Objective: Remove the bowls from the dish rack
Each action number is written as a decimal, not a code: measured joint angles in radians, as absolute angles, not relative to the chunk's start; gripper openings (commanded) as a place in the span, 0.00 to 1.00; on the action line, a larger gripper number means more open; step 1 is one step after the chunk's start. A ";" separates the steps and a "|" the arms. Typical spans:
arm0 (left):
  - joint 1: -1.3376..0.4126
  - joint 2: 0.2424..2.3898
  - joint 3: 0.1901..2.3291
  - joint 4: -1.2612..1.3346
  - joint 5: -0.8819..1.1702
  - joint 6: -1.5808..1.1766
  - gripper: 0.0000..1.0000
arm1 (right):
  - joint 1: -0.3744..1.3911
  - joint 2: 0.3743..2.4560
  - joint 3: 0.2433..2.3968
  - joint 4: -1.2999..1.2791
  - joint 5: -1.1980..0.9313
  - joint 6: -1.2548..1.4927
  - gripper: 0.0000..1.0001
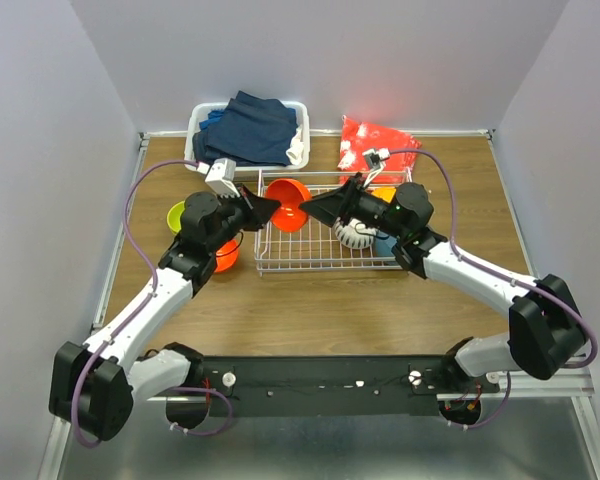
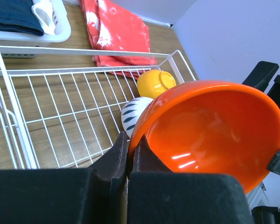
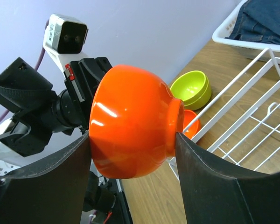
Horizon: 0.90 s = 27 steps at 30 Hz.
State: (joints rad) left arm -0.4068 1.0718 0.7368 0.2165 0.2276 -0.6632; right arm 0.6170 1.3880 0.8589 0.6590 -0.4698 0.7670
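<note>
A red-orange bowl [image 1: 288,215] hangs on its side above the left part of the white wire dish rack [image 1: 320,268], held from both sides. My left gripper [image 2: 129,140] is shut on its rim, pinching the bowl's wall [image 2: 210,130]. My right gripper [image 3: 131,137] spans the same bowl [image 3: 130,121], one finger on its rim and the other on its foot. A striped bowl [image 2: 133,114], a yellow-orange bowl [image 2: 155,83] and a teal bowl [image 1: 383,245] lie at the rack's right end. On the table left of the rack sit lime green bowls [image 3: 191,88] and another red-orange bowl [image 3: 190,123].
A white plastic tub [image 1: 300,125] of dark blue clothes stands behind the rack at the back left. A red patterned cloth [image 1: 375,140] lies at the back right. Grey walls close the table in on three sides.
</note>
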 measured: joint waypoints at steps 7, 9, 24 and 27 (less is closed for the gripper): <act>-0.411 1.012 0.744 0.086 0.153 -0.602 0.00 | 0.628 1.387 0.856 0.632 -0.447 0.723 0.91; -0.412 0.999 0.746 0.026 0.105 -0.571 0.00 | 0.629 1.383 0.856 0.614 -0.430 0.697 0.94; -0.165 0.974 0.858 -0.474 -0.186 -0.472 0.00 | 0.629 1.291 0.853 0.410 -0.254 0.487 0.95; -0.089 0.973 0.858 -0.522 -0.189 -0.471 0.00 | 0.629 1.281 0.846 0.390 -0.224 0.459 0.95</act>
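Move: Hanging over the left part of the dish rack, the orange bowl is held by both hands. From the left hand, the other orange bowl on the table lies about 18 cm left, 4 cm ahead and 23 cm down; the green bowls about 28 cm left and 13 cm ahead. The rack's left rail is some 7 cm left and 7 ahead. From the right hand, that table bowl is about 26 cm left and 7 ahead; the white striped bowl 11 cm right and 10 ahead. Keeping its pinch on the orange bowl's rim, the left hand takes it from the right fingers and swings it some 20 cm left, sinking about 8 cm, out past the rack's left rail towards the orange bowl on the table; the wrist turns counter-clockwise, rolls left side up and tips down. The right fingers open wider and let go, that hand easing about 5 cm right, down and slightly forward towards the striped bowl, turning clockwise. ##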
